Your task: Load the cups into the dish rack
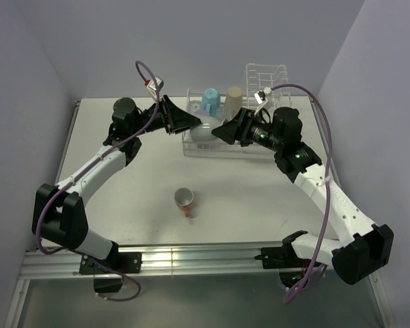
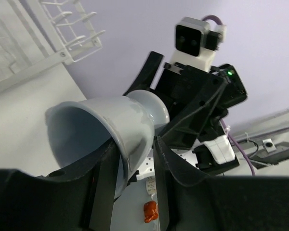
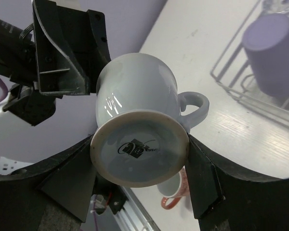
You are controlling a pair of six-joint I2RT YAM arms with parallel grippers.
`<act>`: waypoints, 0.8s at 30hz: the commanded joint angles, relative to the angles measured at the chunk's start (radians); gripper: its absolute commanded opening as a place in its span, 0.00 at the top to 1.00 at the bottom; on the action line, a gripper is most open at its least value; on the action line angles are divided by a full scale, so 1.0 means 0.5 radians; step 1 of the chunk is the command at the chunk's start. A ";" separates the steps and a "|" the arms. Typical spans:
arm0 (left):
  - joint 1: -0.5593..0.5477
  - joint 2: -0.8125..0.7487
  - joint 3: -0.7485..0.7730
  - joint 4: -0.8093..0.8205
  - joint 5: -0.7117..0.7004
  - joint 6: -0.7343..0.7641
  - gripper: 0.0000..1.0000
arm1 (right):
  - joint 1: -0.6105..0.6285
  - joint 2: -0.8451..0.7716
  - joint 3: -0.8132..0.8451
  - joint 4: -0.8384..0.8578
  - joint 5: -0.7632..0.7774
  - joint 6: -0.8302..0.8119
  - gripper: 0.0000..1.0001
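Observation:
A pale grey-blue mug (image 1: 203, 130) hangs on its side in the air between both grippers, just in front of the clear dish rack (image 1: 266, 76). My right gripper (image 3: 139, 159) is shut on the mug's base (image 3: 139, 149), handle to the right. My left gripper (image 2: 135, 192) straddles the mug's rim wall (image 2: 111, 130), one finger inside, with a gap at the outer finger, so it stands open. A light blue cup (image 1: 210, 101) and a tall tan cup (image 1: 233, 99) stand in the rack. A purple cup (image 3: 269, 48) sits upside down there. An orange-handled mug (image 1: 184, 199) stands on the table.
The rack's low section (image 1: 191, 147) lies directly under the held mug, and its taller divider section stands at the back right. The orange-handled mug (image 3: 176, 190) stands upright near the middle front of the white table (image 1: 123, 198). Pale lavender walls close the table in.

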 commanded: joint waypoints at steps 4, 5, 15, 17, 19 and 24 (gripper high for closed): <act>-0.007 0.164 0.167 -0.018 -0.140 0.104 0.61 | -0.019 0.035 0.236 -0.186 0.213 -0.163 1.00; -0.011 0.191 0.179 -0.015 -0.143 0.092 0.62 | -0.019 0.044 0.248 -0.202 0.225 -0.169 1.00; -0.029 0.446 0.311 0.016 -0.195 0.049 0.64 | -0.022 0.264 0.505 -0.398 0.464 -0.270 1.00; -0.029 0.471 0.348 -0.030 -0.229 0.085 0.64 | -0.022 0.308 0.551 -0.466 0.528 -0.298 1.00; -0.029 0.501 0.403 -0.106 -0.250 0.113 0.62 | -0.022 0.360 0.604 -0.499 0.562 -0.316 1.00; -0.029 0.563 0.532 -0.285 -0.345 0.235 0.58 | -0.022 0.461 0.677 -0.536 0.642 -0.347 1.00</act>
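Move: The right hand already holds the white mug by its base end, the left hand's fingers at its rim. The free front part of the dish rack lies some 20 cm ahead of the right hand, 2 cm right and 23 cm below; from the left hand, 21 cm ahead, 9 cm right. From the right hand, the purple cup stands 20 cm ahead, 6 cm left; the blue cup 35 cm ahead, 3 cm left; the red mug 6 cm back, 12 cm left and about 27 cm down. Keeping its grip, the right hand carries the white mug 7 cm forward and down towards the rack, left hand following. ##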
